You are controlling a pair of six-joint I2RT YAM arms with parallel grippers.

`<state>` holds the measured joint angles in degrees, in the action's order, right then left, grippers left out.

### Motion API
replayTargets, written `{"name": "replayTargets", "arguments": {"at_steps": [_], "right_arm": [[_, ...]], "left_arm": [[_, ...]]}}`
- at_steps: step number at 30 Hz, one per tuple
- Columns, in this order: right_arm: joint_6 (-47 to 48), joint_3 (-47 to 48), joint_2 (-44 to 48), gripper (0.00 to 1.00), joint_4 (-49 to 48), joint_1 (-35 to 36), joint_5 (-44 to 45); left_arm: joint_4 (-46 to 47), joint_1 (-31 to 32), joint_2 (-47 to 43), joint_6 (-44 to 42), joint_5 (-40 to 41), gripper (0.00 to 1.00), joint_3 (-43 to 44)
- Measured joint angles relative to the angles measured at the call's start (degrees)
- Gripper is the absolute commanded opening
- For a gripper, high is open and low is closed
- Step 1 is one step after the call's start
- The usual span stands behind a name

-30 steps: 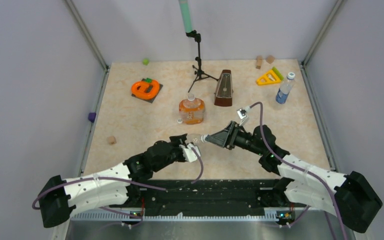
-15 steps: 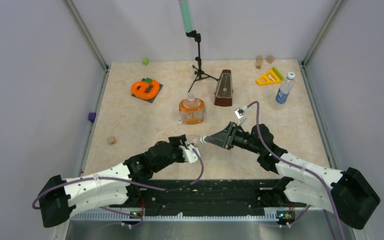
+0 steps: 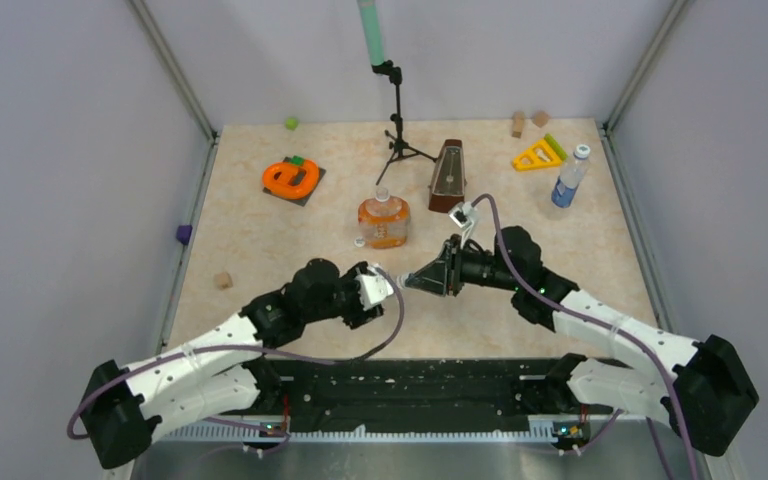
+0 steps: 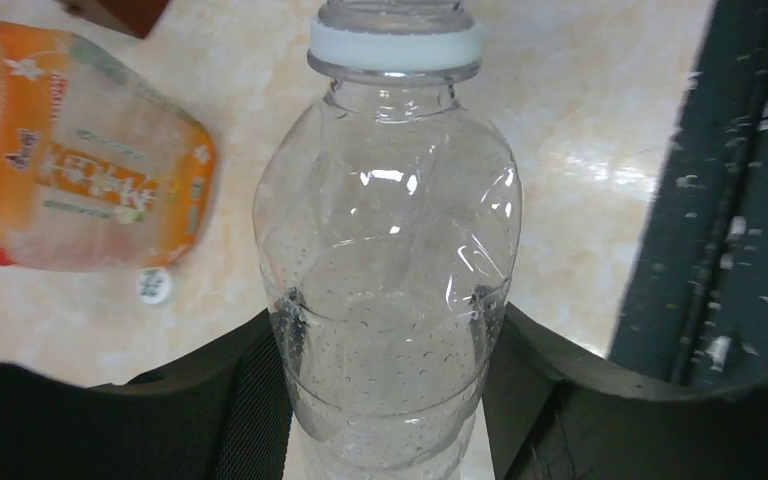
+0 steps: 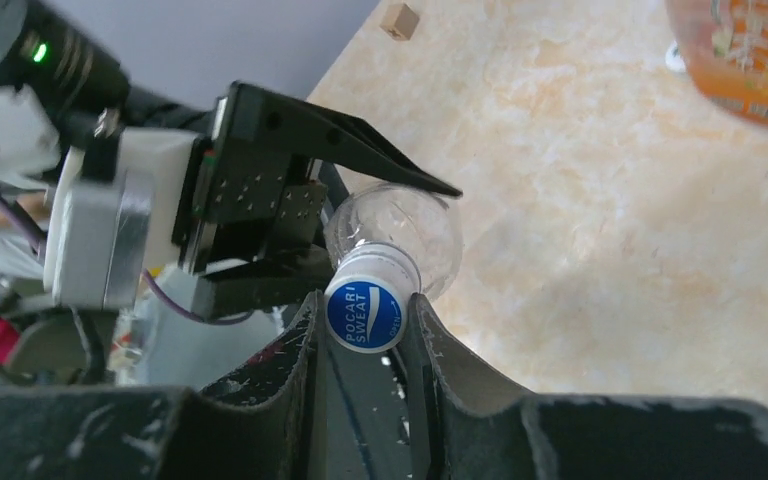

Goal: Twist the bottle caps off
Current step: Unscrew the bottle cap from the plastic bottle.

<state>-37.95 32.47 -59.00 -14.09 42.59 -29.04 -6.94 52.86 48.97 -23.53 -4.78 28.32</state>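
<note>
My left gripper [image 4: 388, 330] is shut on the body of the plain clear bottle [image 4: 390, 230], which it holds tilted above the table. The bottle's blue-topped cap [image 5: 365, 315] points at my right gripper [image 5: 365, 305], whose fingers are shut on the cap's sides. In the top view the two grippers meet near the table's middle, left gripper [image 3: 380, 287] and right gripper [image 3: 407, 283]. The squat orange bottle [image 3: 383, 222] stands just beyond them with a bare neck. A loose white cap [image 4: 154, 286] lies beside it. The blue-label bottle [image 3: 567, 180] stands at the far right with its white cap [image 3: 582, 151] on.
A brown metronome [image 3: 448, 177] and a black tripod stand [image 3: 397, 120] are behind the orange bottle. An orange ring shape [image 3: 291, 178] lies back left and a yellow triangle [image 3: 537, 155] back right. Small wooden blocks [image 3: 223, 281] are scattered about. A black rail [image 3: 410, 385] runs along the near edge.
My right gripper has closed on the blue cap. My left gripper has shifted a little toward the near edge with the bottle, and the right wrist has turned.
</note>
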Motion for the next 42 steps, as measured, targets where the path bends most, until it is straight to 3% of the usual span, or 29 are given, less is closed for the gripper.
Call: {"name": "replayTargets", "arguments": {"at_steps": [6,11,16,24,31,42], "right_arm": [[14.6,3.8,0.2,0.02,3.8,-0.1,-4.7],[25.8,4.7,0.3,0.02,8.4,-0.1,-12.5],[31.8,6.5,-0.5,0.01,9.5,-0.2,-20.4],[33.9,7.5,-1.2,0.0,8.3,-0.2,-24.8],[31.5,3.1,3.3,0.0,2.7,-0.3,-23.6],[29.8,2.8,7.6,0.0,2.8,-0.3,-19.8]], "left_arm": [[-7.3,-10.1,3.7,5.7,-23.2,0.0,5.4],[-16.3,-11.8,10.0,8.1,-36.6,0.0,10.1],[-22.1,-11.8,12.9,7.9,-44.8,0.0,12.9],[-22.9,-11.6,11.0,8.3,-45.4,0.0,12.9],[-20.5,-10.9,10.3,8.7,-44.1,0.0,12.7],[-16.2,-10.8,9.2,8.8,-43.6,0.0,12.7]]}}
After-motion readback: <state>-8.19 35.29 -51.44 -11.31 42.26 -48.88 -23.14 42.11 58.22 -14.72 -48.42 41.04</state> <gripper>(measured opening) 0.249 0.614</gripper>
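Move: Gripped already between the right fingers, the bottle cap lies about 7 cm to the right of the left hand point, level fore and aft and some 6 cm above it. The plastic bottle's middle, held by the left hand, is about 6 cm left of and 6 cm below the right hand. From the left hand, the orange jug stands about 13 cm ahead, 1 cm right and 6 cm lower; the loose white cap lies about 11 cm ahead, 4 cm left and 12 cm lower. Twisting against each other, the hands keep their grips on bottle and cap while both draw back from the orange jug: the left swings back 9 cm, then eases forward slightly while rising; the right goes back about 5 cm and up nearly as much. The left wrist tips down some 35 degrees and turns clockwise; the right tips up about as far and turns counter-clockwise, carrying the cap in the unscrewing sense. ##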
